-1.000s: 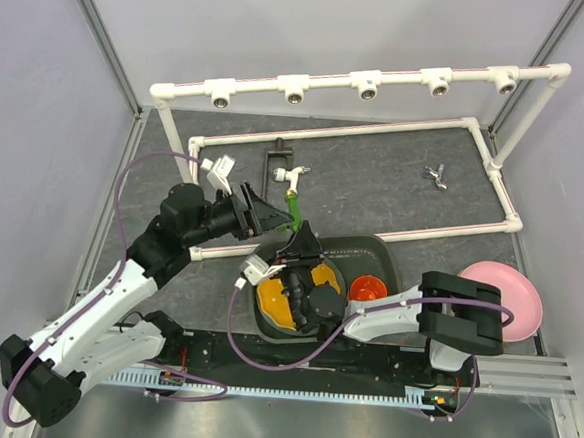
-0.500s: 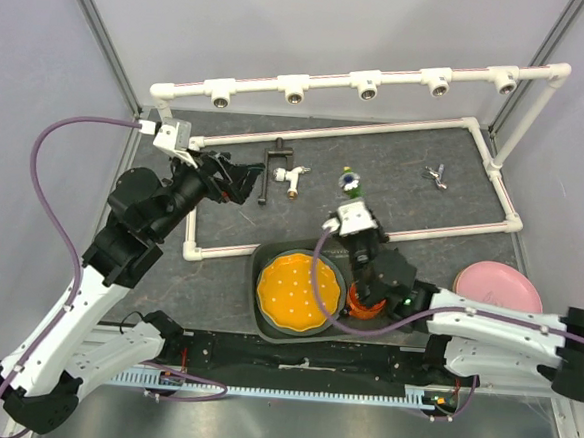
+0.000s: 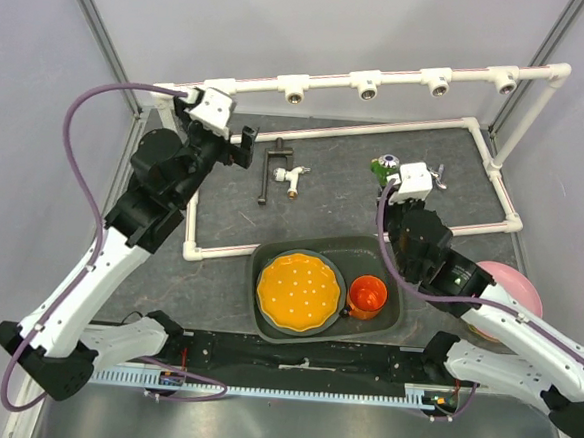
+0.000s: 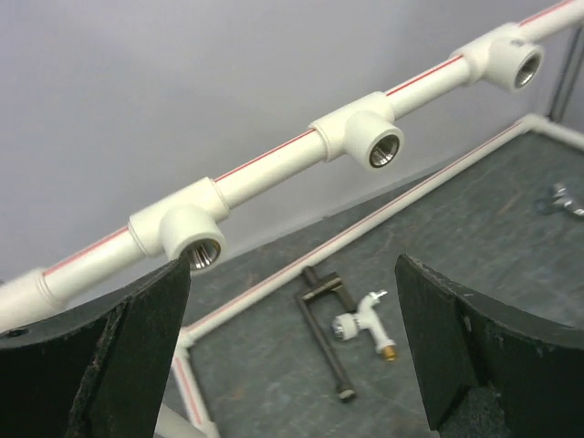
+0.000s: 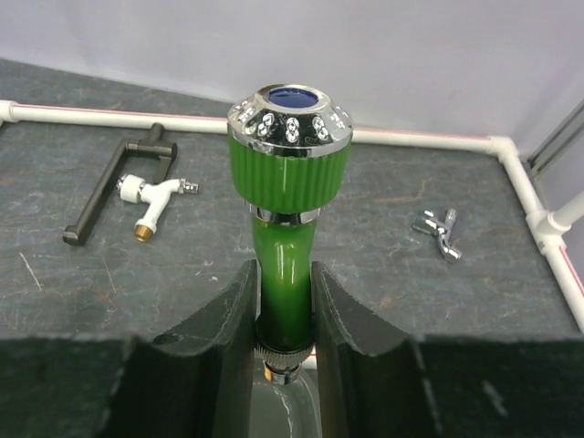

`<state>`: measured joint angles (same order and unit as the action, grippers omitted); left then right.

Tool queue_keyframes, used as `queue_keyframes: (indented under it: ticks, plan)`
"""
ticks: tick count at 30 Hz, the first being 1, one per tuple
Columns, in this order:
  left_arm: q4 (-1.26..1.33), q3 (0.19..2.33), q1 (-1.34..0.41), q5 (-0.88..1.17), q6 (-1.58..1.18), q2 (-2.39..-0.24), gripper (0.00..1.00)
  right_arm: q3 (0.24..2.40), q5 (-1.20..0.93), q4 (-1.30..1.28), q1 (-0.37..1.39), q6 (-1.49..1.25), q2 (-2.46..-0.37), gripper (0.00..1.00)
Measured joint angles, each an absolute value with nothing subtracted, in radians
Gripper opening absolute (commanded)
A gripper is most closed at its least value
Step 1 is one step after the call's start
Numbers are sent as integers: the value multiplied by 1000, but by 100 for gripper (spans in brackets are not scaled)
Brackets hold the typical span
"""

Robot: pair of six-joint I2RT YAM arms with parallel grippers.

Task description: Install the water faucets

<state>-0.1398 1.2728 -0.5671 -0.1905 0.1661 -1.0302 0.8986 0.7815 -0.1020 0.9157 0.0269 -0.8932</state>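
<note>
My right gripper is shut on the stem of the green faucet, which stands upright with its round silver tip on top. From above, that green faucet hangs over the mat right of centre, at my right gripper. The white-and-brass faucet lies on the mat. The tiny silvery faucet lies at the right. My left gripper is open and empty, raised near the white tee sockets of the pipe frame.
A dark tray in front holds an orange plate and an orange cup. A pink plate sits at the right, partly behind my right arm. White floor pipes border the mat. Enclosure walls stand close.
My left gripper opened wide and rose back-left, away from the green faucet, toward the pipe frame. My right arm swung from the tray to the right, carrying the green faucet.
</note>
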Motion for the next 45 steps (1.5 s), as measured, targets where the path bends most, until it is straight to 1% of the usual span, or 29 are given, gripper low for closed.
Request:
queue_keyframes:
  ticks: [5, 10, 14, 20, 25, 30, 31, 33, 34, 36, 37, 39, 40, 42, 43, 45]
  plan:
    - [-69, 1254, -567, -168, 469, -1105, 100, 936, 672, -209, 796, -72, -914, 0]
    - [4, 1250, -567, -189, 691, -1195, 98, 974, 564, -294, 680, -133, -928, 0]
    - [76, 1261, -566, -218, 833, -1290, 90, 1007, 510, -340, 613, -150, -926, 0]
    - [143, 1322, -556, -240, 978, -1421, 81, 1065, 495, -407, 578, -148, -922, 0]
    - [203, 1356, -538, -259, 1051, -1483, 68, 1091, 521, -431, 566, -142, -912, 0]
    - [248, 1357, -517, -263, 1076, -1517, 62, 1101, 555, -405, 558, -140, -911, 0]
    - [255, 1357, -514, -264, 1080, -1523, 57, 1101, 561, -390, 557, -136, -911, 0]
    - [270, 1356, -509, -268, 1085, -1533, 54, 1101, 574, -354, 553, -128, -911, 0]
    - [278, 1353, -508, -271, 1088, -1535, 48, 1101, 582, -331, 549, -123, -910, 0]
    - [293, 1347, -507, -274, 1103, -1536, 43, 1100, 591, -281, 534, -115, -910, 0]
    - [296, 1343, -507, -276, 1110, -1536, 36, 1100, 596, -257, 523, -113, -912, 0]
    - [313, 1330, -507, -278, 1153, -1536, 30, 1093, 601, -197, 492, -108, -916, 0]
    - [317, 1325, -507, -279, 1166, -1535, 23, 1089, 601, -177, 476, -108, -919, 0]
    - [340, 1313, -507, -277, 1171, -1532, 18, 1075, 581, -124, 427, -109, -930, 0]
    - [348, 1307, -507, -276, 1171, -1530, 13, 1067, 568, -102, 394, -112, -938, 0]
    - [358, 1296, -507, -270, 1171, -1524, 11, 1053, 524, -60, 336, -122, -954, 0]
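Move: The left hand, empty and open, has the high white rail about 15 cm ahead, 5 cm lower and 1 cm to its right; the first tee from the left is about 14 cm ahead, 3 cm left, the second some 16 cm ahead, 8 cm right. The right hand holds the green faucet; the rightmost tee lies about 21 cm ahead, 19 cm right and 8 cm up, the fourth tee 20 cm ahead, 8 cm right, the rail's right elbow 22 cm ahead, 28 cm right. The left fingers close round the top rail between its first two tees, after the hand reaches about 15 cm forward and 5 cm down, rolling over some 50 degrees, left side up. Meanwhile the right hand keeps its grip on the green faucet and carries it about 12 cm right and 7 cm forward, dipping slightly before it climbs, turning some 20 degrees clockwise towards the rightmost tee. ##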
